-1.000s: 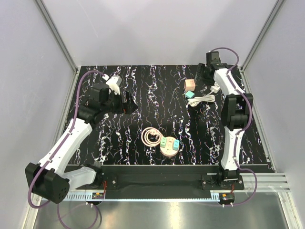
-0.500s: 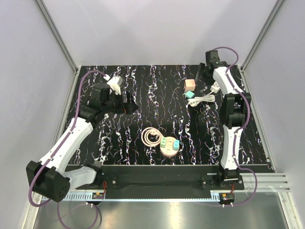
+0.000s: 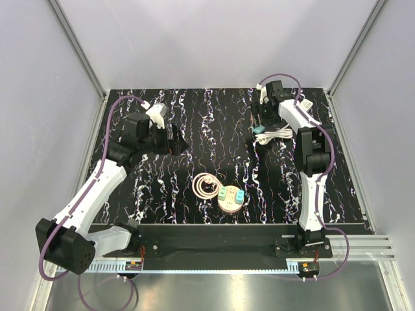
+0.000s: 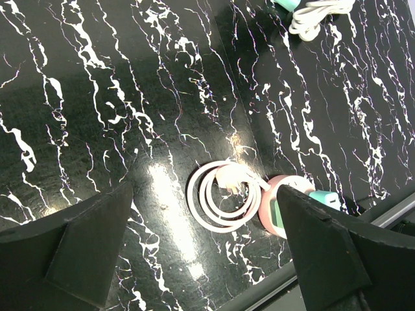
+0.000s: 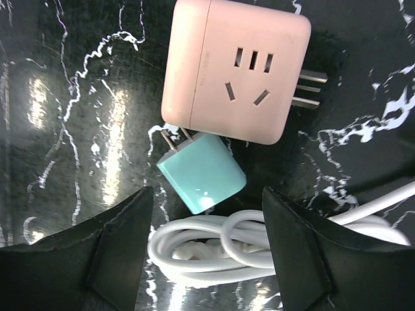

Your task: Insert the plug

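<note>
A teal plug (image 5: pixel 202 172) lies on the black marbled table, prongs pointing at a pink cube adapter (image 5: pixel 237 68) just beyond it. A coiled white cable (image 5: pixel 259 249) lies on its near side. My right gripper (image 5: pixel 208 188) hangs open above the teal plug and the cable, holding nothing; from above it (image 3: pixel 259 120) covers most of the adapter. A round pink socket (image 3: pixel 231 198) with two small plugs in it sits at the front centre beside a pink cable coil (image 3: pixel 206 186). My left gripper (image 4: pixel 206 188) is open and empty, high over the left of the table.
The white cable bundle (image 3: pixel 280 133) runs right to a white socket block at the back right. In the left wrist view the pink coil (image 4: pixel 220 197) and the round socket (image 4: pixel 272 207) lie near the table's front edge. Grey walls enclose the table on three sides.
My right arm has swung left from the back right corner to above the pink adapter and teal plug. The left arm has not moved.
</note>
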Robot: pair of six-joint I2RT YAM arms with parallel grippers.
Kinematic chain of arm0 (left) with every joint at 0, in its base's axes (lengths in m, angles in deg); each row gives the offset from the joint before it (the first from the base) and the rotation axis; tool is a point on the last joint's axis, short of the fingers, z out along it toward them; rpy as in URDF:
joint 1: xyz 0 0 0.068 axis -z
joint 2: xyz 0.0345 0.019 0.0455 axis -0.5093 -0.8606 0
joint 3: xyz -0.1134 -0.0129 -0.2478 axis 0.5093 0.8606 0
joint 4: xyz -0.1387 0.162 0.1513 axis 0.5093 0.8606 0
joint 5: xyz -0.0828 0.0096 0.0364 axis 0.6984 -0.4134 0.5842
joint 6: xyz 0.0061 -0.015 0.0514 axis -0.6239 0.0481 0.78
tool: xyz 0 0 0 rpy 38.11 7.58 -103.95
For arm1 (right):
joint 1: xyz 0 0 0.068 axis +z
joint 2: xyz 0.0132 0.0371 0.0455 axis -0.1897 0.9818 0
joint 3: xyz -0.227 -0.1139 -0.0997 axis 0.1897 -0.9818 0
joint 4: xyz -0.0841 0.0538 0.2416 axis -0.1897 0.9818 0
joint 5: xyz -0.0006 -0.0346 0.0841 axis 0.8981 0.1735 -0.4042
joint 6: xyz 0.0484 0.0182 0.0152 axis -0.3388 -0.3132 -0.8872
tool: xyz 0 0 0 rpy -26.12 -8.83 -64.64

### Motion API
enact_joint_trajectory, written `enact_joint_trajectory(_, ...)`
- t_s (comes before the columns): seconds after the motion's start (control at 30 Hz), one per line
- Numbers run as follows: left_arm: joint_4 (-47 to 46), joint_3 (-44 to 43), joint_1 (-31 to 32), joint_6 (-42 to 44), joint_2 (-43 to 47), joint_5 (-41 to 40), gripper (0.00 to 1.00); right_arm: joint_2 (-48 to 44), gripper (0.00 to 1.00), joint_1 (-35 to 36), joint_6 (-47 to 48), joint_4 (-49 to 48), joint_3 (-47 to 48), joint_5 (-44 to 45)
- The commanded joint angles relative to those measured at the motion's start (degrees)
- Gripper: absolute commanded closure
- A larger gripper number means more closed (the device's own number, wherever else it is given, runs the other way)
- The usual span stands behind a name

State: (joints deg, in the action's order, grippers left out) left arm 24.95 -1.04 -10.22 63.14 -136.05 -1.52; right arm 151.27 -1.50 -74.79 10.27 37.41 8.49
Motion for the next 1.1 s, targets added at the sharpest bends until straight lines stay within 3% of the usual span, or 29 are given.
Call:
enact_joint_trajectory(0.0,-2.9,-0.1,-0.1,0.0,-0.1,1.3,0.01,-0.6,0.26,-0.5,6.9,-1.7,1.7,-0.3)
enact_joint_trajectory(0.3,-2.8,-0.2,-0.1,0.1,-1.2,1.3,0.01,0.6,0.33,-0.3,11.7,0.5,1.3,-8.6)
enact_joint_trajectory(0.73,-2.9,-0.3,-0.2,0.2,-2.4,1.5,0.01,4.2,0.37,-0.3,13.6,0.4,3.2,-6.5)
enact_joint_trajectory(0.83,-2.9,-0.3,-0.2,0.2,-2.8,1.5,0.01,4.2,0.48,-0.3,13.6,0.0,3.9,-6.6)
enact_joint_trajectory(1.07,-2.9,-0.4,-0.2,-1.3,-3.3,1.2,0.04,-2.6,0.84,3.5,13.1,-1.9,1.9,-6.0)
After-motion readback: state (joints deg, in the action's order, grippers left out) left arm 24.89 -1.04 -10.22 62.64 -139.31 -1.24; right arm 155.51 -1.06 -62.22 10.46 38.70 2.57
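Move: Under the open right fingers lies the teal plug, about 3 cm below the hand and 1 cm to its left. The pink adapter stands next to it, about 6 cm ahead of the hand, 1 cm left and 2 cm lower. The white cable bundle is centred some 3 cm back and 5 cm to the right, about 4 cm down. From the left hand the plug is roughly 22 cm ahead, 24 cm right and 20 cm below. Turning about 15 degrees counter-clockwise with hardly any sideways travel, the right hand lines its fingers up with the teal plug, then sinks straight down about 3 cm between adapter and cable bundle. The fingers narrow as it goes and pinch the plug by its two sides. The empty left hand sinks about 2 cm, fingers still wide. ##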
